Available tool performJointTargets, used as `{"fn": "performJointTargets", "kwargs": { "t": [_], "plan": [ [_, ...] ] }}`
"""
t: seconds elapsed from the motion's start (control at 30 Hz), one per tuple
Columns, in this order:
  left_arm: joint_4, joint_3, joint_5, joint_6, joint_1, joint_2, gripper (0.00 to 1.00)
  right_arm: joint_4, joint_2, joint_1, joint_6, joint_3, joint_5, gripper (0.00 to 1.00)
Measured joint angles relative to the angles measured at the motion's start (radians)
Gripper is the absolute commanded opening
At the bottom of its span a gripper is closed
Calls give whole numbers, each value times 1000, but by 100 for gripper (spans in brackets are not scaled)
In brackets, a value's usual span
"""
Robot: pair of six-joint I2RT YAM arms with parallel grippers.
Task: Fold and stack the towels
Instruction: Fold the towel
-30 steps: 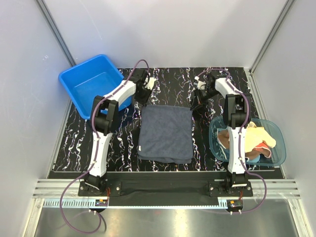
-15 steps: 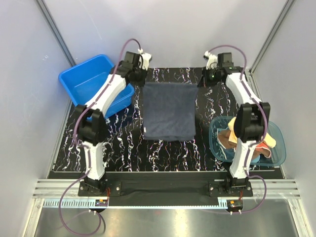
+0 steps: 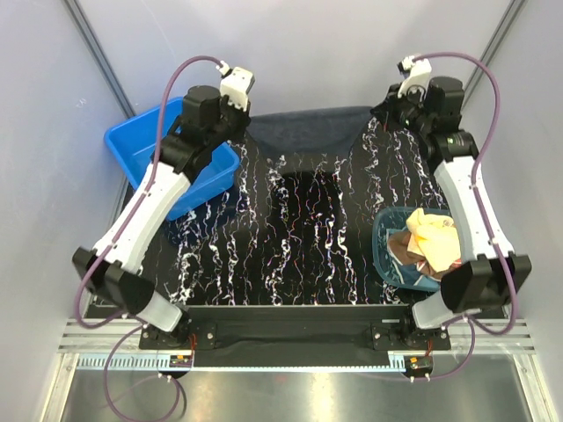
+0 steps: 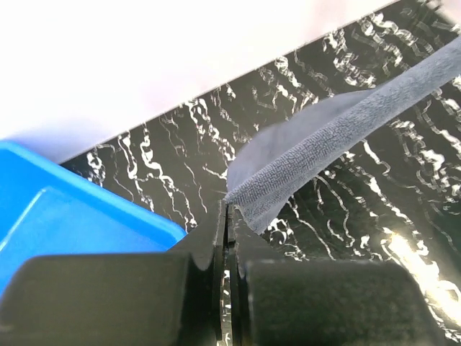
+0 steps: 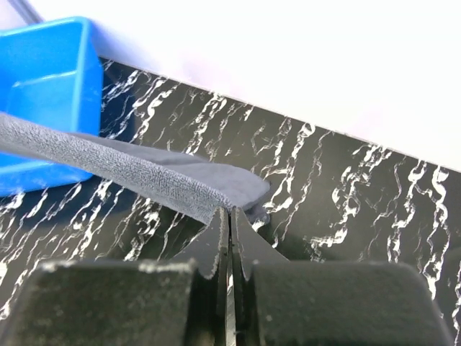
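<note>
The dark navy-grey towel (image 3: 308,132) hangs in the air over the far part of the table, stretched between my two grippers. My left gripper (image 3: 250,124) is shut on its left corner; in the left wrist view the cloth (image 4: 324,137) runs up and right from the closed fingertips (image 4: 227,207). My right gripper (image 3: 380,112) is shut on its right corner, and in the right wrist view the cloth (image 5: 130,169) stretches left from the closed tips (image 5: 230,210). A yellow towel (image 3: 431,233) and a brown towel (image 3: 406,248) lie crumpled in the teal bowl (image 3: 387,264).
A blue plastic tub (image 3: 141,149) stands at the back left, partly under my left arm, and shows in both wrist views (image 4: 72,216) (image 5: 50,50). The black marbled table top (image 3: 299,237) is walled by white panels on three sides.
Both arms rose and reached toward the back wall, lifting the dark towel off the table by its far corners. It lay flat a second ago and now hangs stretched between the grippers.
</note>
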Motion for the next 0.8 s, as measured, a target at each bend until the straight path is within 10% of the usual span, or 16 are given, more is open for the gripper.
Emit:
{"fn": "performJointTargets", "kwargs": {
  "t": [0.53,0.8],
  "plan": [
    [-208,-95,-50,-39,-156,-298,0,-72,-570,47,132,-350,13,0],
    [-144,-182,-18,-38,-89,-11,0,116,-253,47,171,-498,10,0]
  ]
}}
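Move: The towel, pinched at its two upper corners, hangs between the hands. It is bound for the bare middle of the table, centred some 12 cm back from the left hand, 13 cm to its right and 36 cm below. Counted from the right hand, that spot is about 15 cm back, 17 cm left and 37 cm down. The blue bin stands roughly 11 cm ahead and 24 cm left of the left hand; the laundry basket about 19 cm back and 21 cm right of the right hand, both some 30 cm lower. The towel, still pinched by both hands, is swung back towards the base, some 12 cm at the left hand and 15 at the right, rising a little. Both hands then reverse together and sweep down about 14 cm while going forward 7 to 8, towards the bare table middle, fingertips tipping down some 15 degrees and grips staying shut. ##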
